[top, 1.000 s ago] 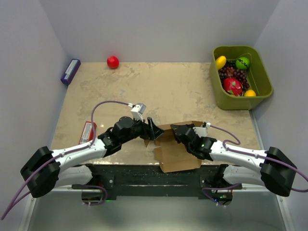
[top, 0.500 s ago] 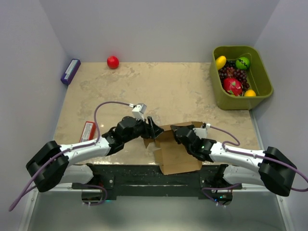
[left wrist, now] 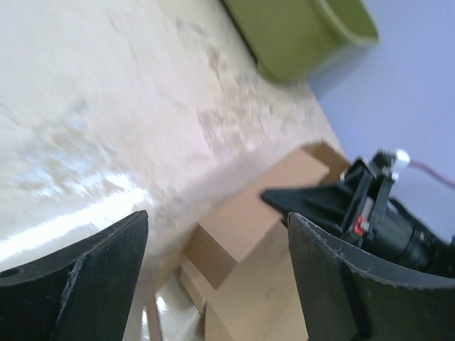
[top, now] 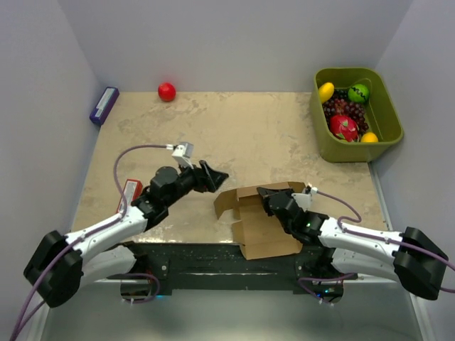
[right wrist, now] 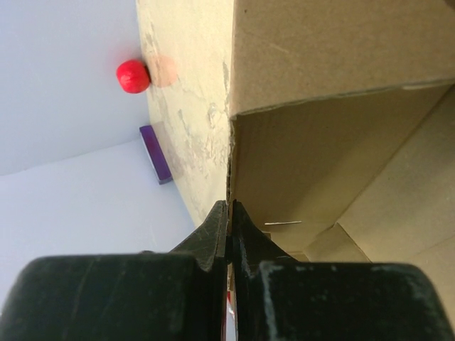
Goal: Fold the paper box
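Observation:
The paper box [top: 261, 226] is brown cardboard, partly folded, lying at the near edge of the table with a raised flap on its left side. My right gripper [top: 265, 193] is shut on the upright edge of one panel; in the right wrist view the gripper [right wrist: 229, 206] pinches that thin cardboard edge, with the paper box [right wrist: 320, 50] filling the right side. My left gripper [top: 217, 175] hovers to the left of the box, apart from it, open and holding nothing. Between its fingers [left wrist: 217, 220] the left wrist view shows the paper box [left wrist: 245, 245] ahead.
A green bin [top: 353, 147] of fruit stands at the back right, also seen as the bin [left wrist: 298, 35]. A red ball [top: 166, 91] and a small purple box [top: 104, 105] lie at the back left. A flat red box [top: 130, 193] lies under the left arm.
My left gripper has pulled back to the left, away from the box's left flap, with its jaws spread. The right gripper stays shut on the panel, and the box has shifted slightly.

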`<action>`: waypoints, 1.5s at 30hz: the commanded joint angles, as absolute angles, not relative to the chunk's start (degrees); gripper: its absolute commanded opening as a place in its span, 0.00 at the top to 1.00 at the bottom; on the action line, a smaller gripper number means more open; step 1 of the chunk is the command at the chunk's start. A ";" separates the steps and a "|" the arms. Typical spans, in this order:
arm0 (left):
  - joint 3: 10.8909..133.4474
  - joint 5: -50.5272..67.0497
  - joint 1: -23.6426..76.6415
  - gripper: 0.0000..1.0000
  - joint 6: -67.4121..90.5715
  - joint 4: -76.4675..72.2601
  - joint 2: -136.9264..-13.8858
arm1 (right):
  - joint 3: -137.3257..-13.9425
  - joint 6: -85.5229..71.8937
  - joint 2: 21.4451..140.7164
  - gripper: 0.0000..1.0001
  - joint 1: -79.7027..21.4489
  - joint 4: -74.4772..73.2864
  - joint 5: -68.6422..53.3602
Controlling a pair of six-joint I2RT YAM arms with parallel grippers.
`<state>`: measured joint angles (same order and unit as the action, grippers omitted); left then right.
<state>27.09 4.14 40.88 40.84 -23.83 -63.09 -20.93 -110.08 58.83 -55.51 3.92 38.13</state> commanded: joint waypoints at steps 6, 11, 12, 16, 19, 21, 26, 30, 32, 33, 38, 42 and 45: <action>26.37 4.30 32.17 0.16 33.22 -15.90 -64.92 | -20.04 -108.28 53.79 1.00 -55.72 1.23 43.59; 25.40 5.98 32.17 0.17 32.70 -20.47 -73.28 | -19.60 -108.20 53.09 1.00 -55.72 1.41 43.86; 25.49 6.50 32.17 0.17 32.35 -20.83 -74.43 | -19.60 -108.11 53.09 1.00 -55.72 1.67 43.86; 24.87 10.98 32.34 0.18 31.29 -25.83 -79.01 | -19.69 -107.75 53.61 1.00 -55.72 2.02 44.12; 24.96 13.62 33.13 0.18 30.06 -29.18 -81.21 | -19.25 -106.61 54.14 1.00 -55.72 3.51 44.38; 24.96 15.81 33.75 0.19 29.53 -30.67 -82.53 | -18.11 -105.91 54.32 1.00 -55.72 5.78 44.30; 23.74 17.93 35.15 0.20 28.04 -31.38 -83.23 | -17.48 -104.94 53.88 1.00 -55.72 7.39 44.65; 20.92 17.93 36.65 0.20 27.95 -32.87 -81.83 | -18.11 -104.50 53.70 1.00 -55.72 6.15 45.09; 19.87 18.02 37.35 0.20 28.56 -33.40 -81.22 | -18.11 -104.59 53.88 1.00 -55.72 6.15 45.09; 19.52 18.10 37.70 0.20 28.65 -33.49 -81.04 | -18.11 -104.68 54.22 1.00 -55.72 6.15 45.00; 16.97 16.62 41.83 0.20 29.18 -36.12 -77.88 | -18.19 -104.33 54.84 1.00 -55.72 7.03 44.82; 16.96 14.68 43.50 0.20 28.13 -37.96 -77.78 | -18.37 -103.71 55.11 1.00 -55.72 7.38 44.65; 17.93 14.85 43.77 0.21 27.60 -39.64 -78.75 | -18.37 -103.71 55.28 1.00 -55.72 7.47 44.47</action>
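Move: The box's left end flap, splayed outward, lies some 12 cm below the left hand, about 3 cm back and 2 cm to its right. The box's small lower tab is roughly 10 cm back, 5 cm right and 15 cm below that hand; the upright wall's top strip is about 14 cm right, 1 cm back and 7 cm below. From the right hand, which already pinches the wall, the end flap lies about 10 cm left, 2 cm back and 6 cm lower. The box's left end flap is what the left hand comes down to: its open fingers first swing about 5 cm forward and left, drop beside the flap to roughly 13 cm below their start, then sweep back and right, turning clockwise, until they are close against the flap. The right hand keeps its pinch on the wall and eases slightly right. ##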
